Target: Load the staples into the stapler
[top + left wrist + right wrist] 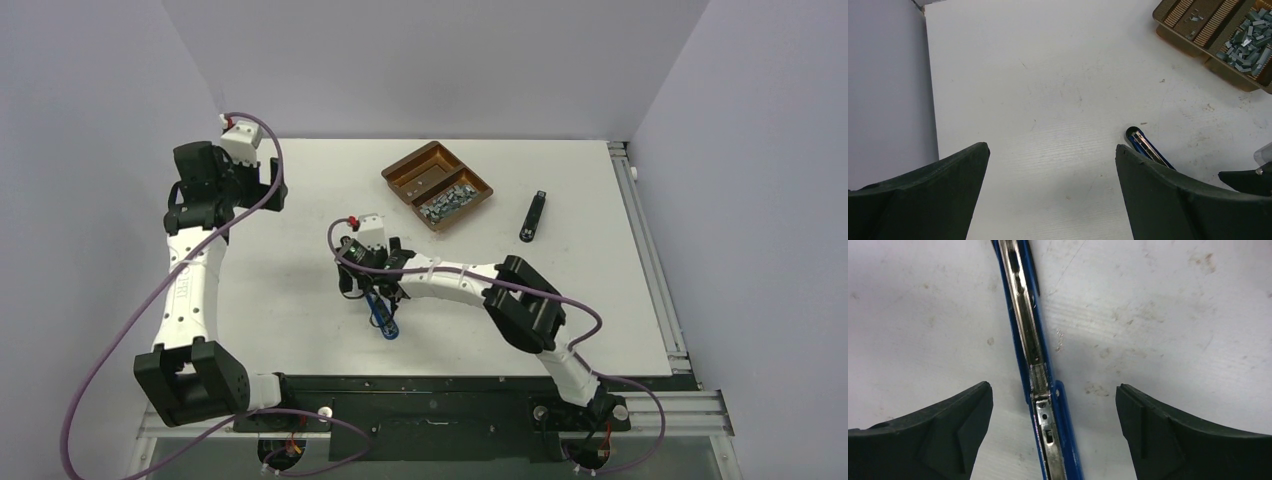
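Note:
The blue stapler (381, 312) lies opened flat near the table's middle, its silver channel (1024, 315) facing up. A short ridged silver piece (1039, 376) that looks like staples rests in that channel. My right gripper (1054, 390) is open, with one finger on each side of the stapler (1068, 440) and neither touching it. The other staples (447, 200) are a loose pile in the right half of the brown tray (405, 170). At the far left, my left gripper (1052, 147) hangs open and holds nothing. Its view shows the stapler's tip (1147, 147) and the staples (1248, 47).
A black oblong object (535, 216) lies to the right of the tray. The tray's left half (1198, 17) holds only a few small bits. White walls stand at the back and on both sides, and the right arm (520, 300) stretches across the front middle.

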Robot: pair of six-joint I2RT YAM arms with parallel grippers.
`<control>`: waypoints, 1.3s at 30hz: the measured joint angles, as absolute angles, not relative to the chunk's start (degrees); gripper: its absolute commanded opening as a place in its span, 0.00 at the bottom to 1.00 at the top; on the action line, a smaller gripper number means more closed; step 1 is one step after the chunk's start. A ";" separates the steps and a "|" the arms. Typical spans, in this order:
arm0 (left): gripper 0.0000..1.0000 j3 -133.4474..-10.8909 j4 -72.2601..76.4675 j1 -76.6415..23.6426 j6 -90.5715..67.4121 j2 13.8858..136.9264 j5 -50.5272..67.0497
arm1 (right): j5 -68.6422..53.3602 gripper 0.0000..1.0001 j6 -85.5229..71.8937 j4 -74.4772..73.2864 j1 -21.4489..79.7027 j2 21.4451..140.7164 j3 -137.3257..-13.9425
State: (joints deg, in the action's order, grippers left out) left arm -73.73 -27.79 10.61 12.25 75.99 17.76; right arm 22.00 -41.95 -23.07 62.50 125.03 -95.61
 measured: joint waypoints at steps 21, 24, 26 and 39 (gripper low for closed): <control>0.96 -79.77 -38.74 10.11 18.50 77.10 24.64 | 19.27 0.85 -35.92 -29.36 16.36 102.17 -80.97; 0.96 -79.18 -38.68 9.61 18.74 77.03 24.73 | 19.53 0.84 -34.63 -29.82 15.05 104.20 -80.99; 0.96 -78.00 -38.59 8.80 18.79 76.93 24.71 | 19.55 0.78 -33.78 -29.87 14.98 105.91 -80.99; 0.96 -70.85 -39.35 -3.70 18.44 76.95 22.68 | 19.46 0.35 -31.03 -27.99 13.82 111.24 -80.93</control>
State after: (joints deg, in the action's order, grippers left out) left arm -70.85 -39.35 -3.70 18.44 76.95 22.68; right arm 19.46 -31.03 -27.99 13.82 111.24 -80.93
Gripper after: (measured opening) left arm 0.963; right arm 0.414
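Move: The right hand, open, is low over the hinge of the unfolded blue stapler, whose middle is about 3 cm straight below it. The black stapler it goes for lies some 40 cm to its right and 20 cm ahead, about 1 cm lower. The staple box is about 27 cm ahead and 17 cm right, 2 cm lower. From the raised left hand, the blue stapler's middle is roughly 16 cm right, 11 cm back and 24 cm down. The right hand comes to straddle the near part of the black stapler, its fingers closing to under half open until they meet its sides. It gets there by leaving the blue stapler in a fast arc about 40 cm right and 17 cm forward, rising then sinking, wrist turning clockwise. The open left hand rises briefly, then swings right, down and back towards the blue stapler, tipping down and turning clockwise. ##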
